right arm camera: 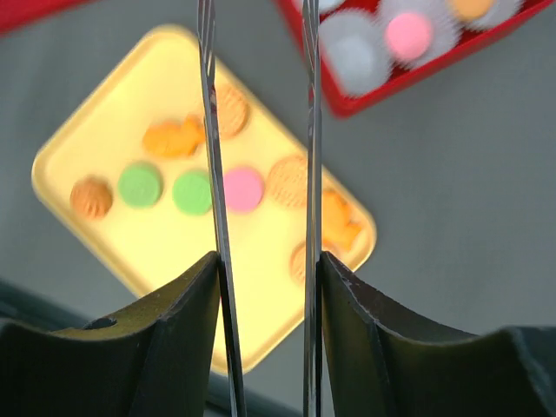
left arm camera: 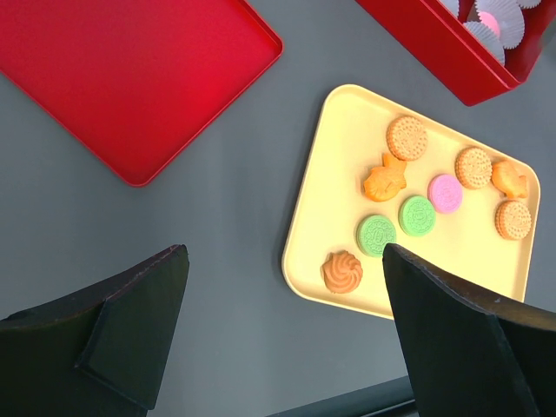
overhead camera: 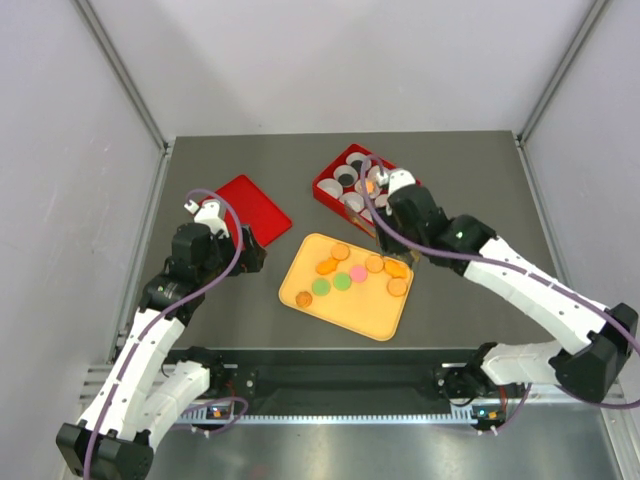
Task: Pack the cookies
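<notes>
Several cookies [overhead camera: 341, 281], orange, green and pink, lie on the yellow tray [overhead camera: 350, 308]. A red box [overhead camera: 325, 190] with white paper cups stands behind it; one cup holds a pink cookie [right arm camera: 408, 35], another an orange one [overhead camera: 370, 187]. My right gripper [overhead camera: 388, 245] hovers over the tray's far right corner, near the box. Its thin metal blades [right arm camera: 210, 130] stand a little apart with nothing between them; the right gripper [right arm camera: 257, 35] is open. My left gripper [left arm camera: 285, 252] hangs wide open and empty over the table beside the tray's left edge [left arm camera: 300, 217].
A flat red lid [overhead camera: 250, 205] lies at the back left, beyond my left arm. In the left wrist view the lid [left arm camera: 122, 69] is at top left and the box corner [left arm camera: 443, 52] at top right. Grey table surrounds the tray.
</notes>
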Tool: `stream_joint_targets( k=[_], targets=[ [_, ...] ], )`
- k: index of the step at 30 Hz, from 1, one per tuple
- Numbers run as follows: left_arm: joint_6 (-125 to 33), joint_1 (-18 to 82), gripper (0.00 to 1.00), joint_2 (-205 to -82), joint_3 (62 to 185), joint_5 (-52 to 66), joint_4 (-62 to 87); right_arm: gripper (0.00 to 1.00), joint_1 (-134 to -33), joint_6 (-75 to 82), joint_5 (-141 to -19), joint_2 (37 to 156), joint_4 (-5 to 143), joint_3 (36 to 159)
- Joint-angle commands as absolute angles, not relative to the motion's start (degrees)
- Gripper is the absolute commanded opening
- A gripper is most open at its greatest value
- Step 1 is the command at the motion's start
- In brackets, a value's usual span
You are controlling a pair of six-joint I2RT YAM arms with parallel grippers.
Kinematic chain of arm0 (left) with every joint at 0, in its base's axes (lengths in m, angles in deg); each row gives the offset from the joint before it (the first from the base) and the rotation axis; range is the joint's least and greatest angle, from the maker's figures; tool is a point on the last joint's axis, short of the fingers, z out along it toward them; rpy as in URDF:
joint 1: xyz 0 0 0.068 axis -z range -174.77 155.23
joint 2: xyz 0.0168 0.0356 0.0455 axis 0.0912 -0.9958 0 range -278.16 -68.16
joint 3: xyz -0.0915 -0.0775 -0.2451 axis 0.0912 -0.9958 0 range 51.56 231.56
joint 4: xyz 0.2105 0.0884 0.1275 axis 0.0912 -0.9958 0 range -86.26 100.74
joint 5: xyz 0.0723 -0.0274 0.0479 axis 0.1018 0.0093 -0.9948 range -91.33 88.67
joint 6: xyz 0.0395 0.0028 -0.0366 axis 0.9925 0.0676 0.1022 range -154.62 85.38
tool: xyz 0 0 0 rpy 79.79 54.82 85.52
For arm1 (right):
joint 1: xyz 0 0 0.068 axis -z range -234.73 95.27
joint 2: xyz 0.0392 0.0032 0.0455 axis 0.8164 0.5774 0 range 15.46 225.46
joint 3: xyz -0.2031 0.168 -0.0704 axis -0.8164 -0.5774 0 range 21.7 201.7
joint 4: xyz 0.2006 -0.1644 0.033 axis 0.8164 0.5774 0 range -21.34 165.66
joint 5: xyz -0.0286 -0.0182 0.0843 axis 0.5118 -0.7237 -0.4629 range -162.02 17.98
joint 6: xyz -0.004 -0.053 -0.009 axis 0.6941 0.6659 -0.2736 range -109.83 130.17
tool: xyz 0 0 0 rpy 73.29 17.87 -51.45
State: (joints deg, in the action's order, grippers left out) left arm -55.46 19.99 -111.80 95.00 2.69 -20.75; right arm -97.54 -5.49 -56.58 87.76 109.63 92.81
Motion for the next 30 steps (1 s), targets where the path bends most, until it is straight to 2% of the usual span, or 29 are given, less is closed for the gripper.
stream_joint_targets(
  k=[1,7,16,30],
  targets=[
    [-54.7,20.1,0.98,-111.4,94.6,2.4,-19.1,0.47,-103.4,-9.6,-54.3,84.5,112.9,89.0],
    [-54.7,20.2,0.98,-111.6,94.6,2.4,-19.1,0.46,-109.3,-13.9,-50.9,82.1,115.1,83.4],
    [-54.7,20.1,0.98,-111.8,94.6,2.5,-19.1,0.45,-109.9,-17.2,-48.4,79.0,118.0,78.5],
    [-54.7,20.1,0.98,-111.7,94.6,2.5,-19.1,0.45,-111.8,-25.9,-49.5,69.0,131.6,74.7]
  ],
)
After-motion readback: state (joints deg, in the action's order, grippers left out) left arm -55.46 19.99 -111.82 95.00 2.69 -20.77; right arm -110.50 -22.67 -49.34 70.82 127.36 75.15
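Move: The round biscuit near the tray's right edge lies about 9 cm back, 7 cm right and 12 cm below the right hand. The fish cookie is 5 cm back, 6 cm right; the upper biscuit 4 cm back, 2 cm right; the tray's pink cookie 6 cm back, 2 cm left. From the left hand, that edge biscuit lies some 31 cm right, 6 cm back and 9 cm lower. The right hand swings back about 12 cm, sinking 7 and drifting right, towards the edge biscuit, fingers staying half open. ##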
